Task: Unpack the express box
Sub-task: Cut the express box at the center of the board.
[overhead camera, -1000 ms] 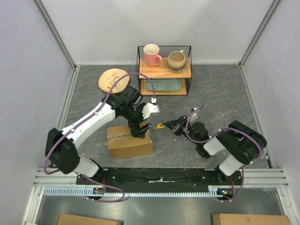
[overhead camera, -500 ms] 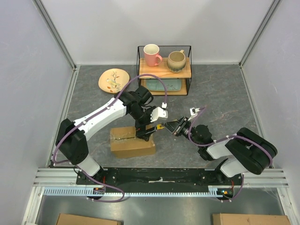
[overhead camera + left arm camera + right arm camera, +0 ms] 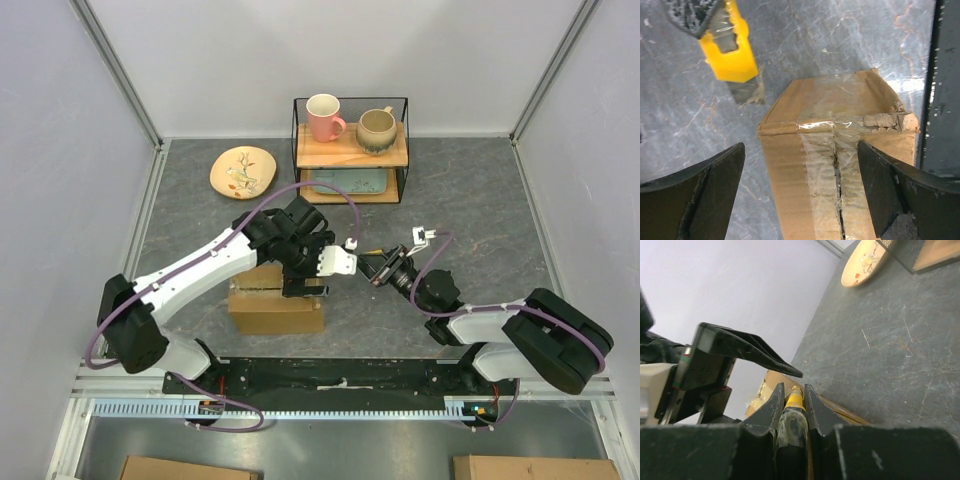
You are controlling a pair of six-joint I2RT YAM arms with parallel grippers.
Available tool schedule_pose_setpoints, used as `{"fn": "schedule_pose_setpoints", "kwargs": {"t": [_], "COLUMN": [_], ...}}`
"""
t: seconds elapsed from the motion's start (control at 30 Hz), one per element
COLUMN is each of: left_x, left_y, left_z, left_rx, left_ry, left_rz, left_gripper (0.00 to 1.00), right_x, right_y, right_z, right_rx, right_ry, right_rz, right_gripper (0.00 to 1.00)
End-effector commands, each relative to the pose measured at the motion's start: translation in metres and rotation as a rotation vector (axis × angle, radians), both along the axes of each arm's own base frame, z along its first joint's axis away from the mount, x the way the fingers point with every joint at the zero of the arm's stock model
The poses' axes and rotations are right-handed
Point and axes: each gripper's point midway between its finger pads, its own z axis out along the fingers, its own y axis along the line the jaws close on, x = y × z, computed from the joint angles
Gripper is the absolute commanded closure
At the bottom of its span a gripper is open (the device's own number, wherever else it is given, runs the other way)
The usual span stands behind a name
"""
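Note:
The express box (image 3: 272,308) is a brown carton lying in front of the left arm's base. Its taped top seam (image 3: 836,165) is split along the middle. My left gripper (image 3: 303,283) hangs open over the box's right end, and its fingers (image 3: 695,200) stand wide on either side of the seam without touching it. My right gripper (image 3: 373,271) is shut on a yellow utility knife (image 3: 794,402). The knife's blade (image 3: 742,90) points at the box's end from just off the carton (image 3: 762,390).
A wire rack (image 3: 350,150) at the back holds a pink mug (image 3: 323,115), a beige mug (image 3: 376,128) and a teal tray (image 3: 347,182). A patterned plate (image 3: 243,170) lies to its left. Plain cardboard boxes (image 3: 160,468) show below the table's near rail.
The right gripper has raised the knife near the box's right end. The left gripper has turned in place over that same end, still open.

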Motion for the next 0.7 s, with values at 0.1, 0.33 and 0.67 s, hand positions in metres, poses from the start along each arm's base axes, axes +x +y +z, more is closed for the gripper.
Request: {"fn": "schedule_pose_setpoints", "kwargs": {"t": [0.1,0.33,0.67], "left_x": [0.028,0.022,0.007], "left_y": [0.030,0.021,0.026], "left_z": [-0.007,0.010,0.015], "left_rx": [0.161,0.156,0.154], "left_ry": [-0.253,-0.320,-0.285], "left_rz": [0.036,-0.030,-0.048], "left_gripper": [0.02,0.26,0.36], "right_x": [0.010,0.029,0.088], "right_y": [0.003,0.012,0.026], "right_z": [-0.003,0.001,0.001], "right_rx": [0.001,-0.027,-0.052], "right_ry": [0.011,-0.016,-0.050], "right_rz": [-0.036,-0.070,-0.173], "right_gripper": [1.00,1.00,1.00]}}
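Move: The express box's middle lies about 8 cm to the left of the left gripper, 2 cm back and 9 cm down, so that gripper is over the box's right end; the box cutter is roughly 5 cm ahead and 7 cm right of it, slightly higher. From the right gripper, which already holds the cutter, the box is some 18 cm left, 4 cm back and 13 cm below, and the shelf stands about 24 cm ahead, 3 cm left and 7 cm lower. Keep the cutter gripped and swing the right hand forward some 6 cm, drifting 2 cm left; dip first, then regain part of the height, taking the blade past the box's far right corner towards the shelf. Meanwhile ease the left gripper forward and a little up and left, tip its fingers about 15–20 degrees to point more forward, and close them by a third, base-side finger against the box's right end. ##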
